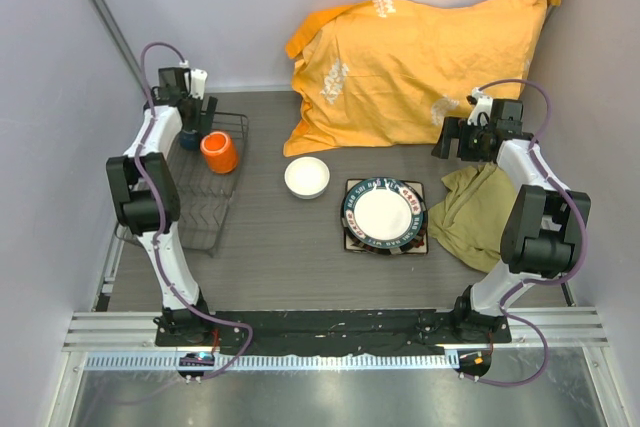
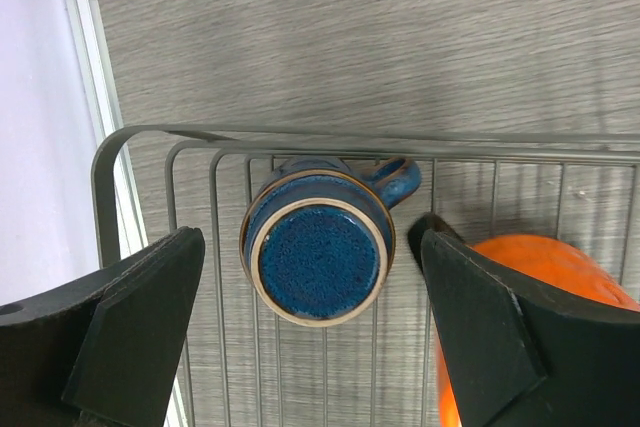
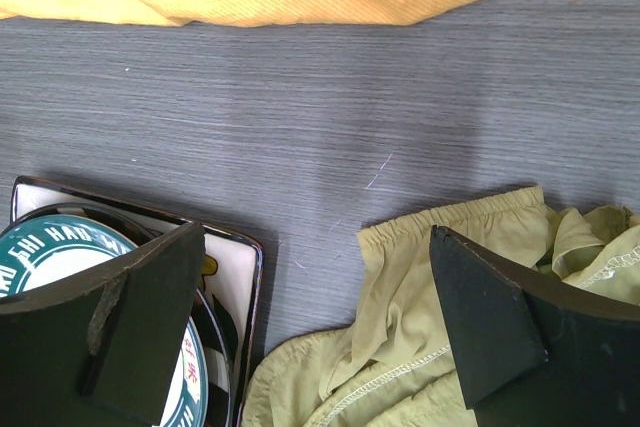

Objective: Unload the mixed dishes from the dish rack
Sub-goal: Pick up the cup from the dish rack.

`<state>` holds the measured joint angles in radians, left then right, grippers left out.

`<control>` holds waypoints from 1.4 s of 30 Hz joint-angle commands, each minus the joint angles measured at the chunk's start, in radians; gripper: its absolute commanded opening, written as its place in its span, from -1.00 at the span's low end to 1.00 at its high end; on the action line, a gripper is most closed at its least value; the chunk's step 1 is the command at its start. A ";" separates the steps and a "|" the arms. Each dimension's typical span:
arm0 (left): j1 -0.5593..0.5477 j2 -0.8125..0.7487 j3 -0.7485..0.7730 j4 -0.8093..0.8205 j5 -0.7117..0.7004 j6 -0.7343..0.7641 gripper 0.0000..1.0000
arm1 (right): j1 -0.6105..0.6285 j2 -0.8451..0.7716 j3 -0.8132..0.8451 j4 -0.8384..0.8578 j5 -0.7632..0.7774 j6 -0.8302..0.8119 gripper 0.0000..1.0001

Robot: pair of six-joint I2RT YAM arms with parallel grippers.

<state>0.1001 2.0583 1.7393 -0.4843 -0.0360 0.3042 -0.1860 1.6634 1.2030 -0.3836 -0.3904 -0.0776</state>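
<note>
The dark wire dish rack (image 1: 212,209) lies at the table's left. An orange mug (image 1: 219,152) rests in its far end, and a small dark blue cup (image 2: 317,259) sits upside down beside the mug (image 2: 545,267), handle towards the rack's end bar (image 2: 300,135). My left gripper (image 1: 197,117) hovers open above the cup (image 1: 189,138), one finger on each side and neither touching it. A white bowl (image 1: 307,177) stands on the table. The round dark-rimmed plate (image 1: 384,213) lies on the square plate (image 1: 349,239). My right gripper (image 1: 443,139) is open and empty.
A large orange cloth (image 1: 410,67) is heaped at the back. An olive cloth (image 1: 472,212) lies right of the plates, under my right gripper (image 3: 318,237). In the right wrist view the square plate's corner (image 3: 228,267) sits close to that cloth (image 3: 430,347).
</note>
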 commanded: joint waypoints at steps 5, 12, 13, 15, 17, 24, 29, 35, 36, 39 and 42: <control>-0.005 0.043 0.057 -0.008 -0.042 0.029 0.89 | 0.003 0.013 0.046 0.006 0.007 -0.016 0.99; -0.005 0.071 0.081 -0.014 -0.047 0.030 0.89 | 0.003 0.015 0.046 0.008 0.007 -0.017 0.99; -0.004 0.074 0.086 -0.019 -0.047 0.032 0.88 | 0.005 0.015 0.046 0.006 0.008 -0.017 0.99; -0.005 0.083 0.098 -0.022 -0.044 0.030 0.87 | 0.003 0.015 0.046 0.008 0.008 -0.017 0.99; -0.003 0.086 0.106 -0.027 -0.041 0.030 0.85 | 0.005 0.013 0.046 0.006 0.008 -0.019 0.99; -0.003 0.092 0.115 -0.033 -0.031 0.030 0.66 | 0.005 0.021 0.047 0.006 0.007 -0.019 0.99; -0.003 0.102 0.126 -0.048 -0.025 0.032 0.50 | 0.003 0.021 0.047 0.006 0.007 -0.019 0.99; -0.004 0.103 0.112 -0.045 -0.024 0.033 0.49 | 0.005 0.024 0.049 0.003 0.008 -0.019 0.99; -0.003 0.103 0.111 -0.042 -0.024 0.033 0.50 | 0.005 0.024 0.049 0.003 0.007 -0.019 0.99; -0.005 0.100 0.103 -0.042 -0.024 0.033 0.48 | 0.005 0.024 0.049 0.003 0.005 -0.019 0.99; -0.005 0.099 0.095 -0.037 -0.024 0.036 0.43 | 0.006 0.024 0.050 0.002 0.005 -0.019 0.99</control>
<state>0.0975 2.1590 1.8256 -0.5323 -0.0685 0.3264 -0.1848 1.6894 1.2095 -0.3901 -0.3870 -0.0814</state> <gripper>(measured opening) 0.730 0.996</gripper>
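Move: The upturned blue cup in the far left part of the dish rack lies almost directly under the open left fingers, some 4 cm below the hand and about 2 cm ahead. The orange cup stands roughly 8 cm to the right of the hand, about 2 cm back and at the blue cup's height; the rack's far rim runs about 6 cm ahead and some 3 cm below. From the right hand, the blue cup is about 65 cm to the left, roughly 12 cm farther out and 4 cm lower. The left hand eases down about 2.5 cm over the blue cup, drifting about 1 cm forward and at first slightly left, so that its open fingers straddle the cup's sides inside the rack's far rim. Once it is down, the fingers close by roughly a fifth of their range and pinch the cup from left and right, while the hand rises about half a centimetre, then settles again with the wrist nearly unchanged. ##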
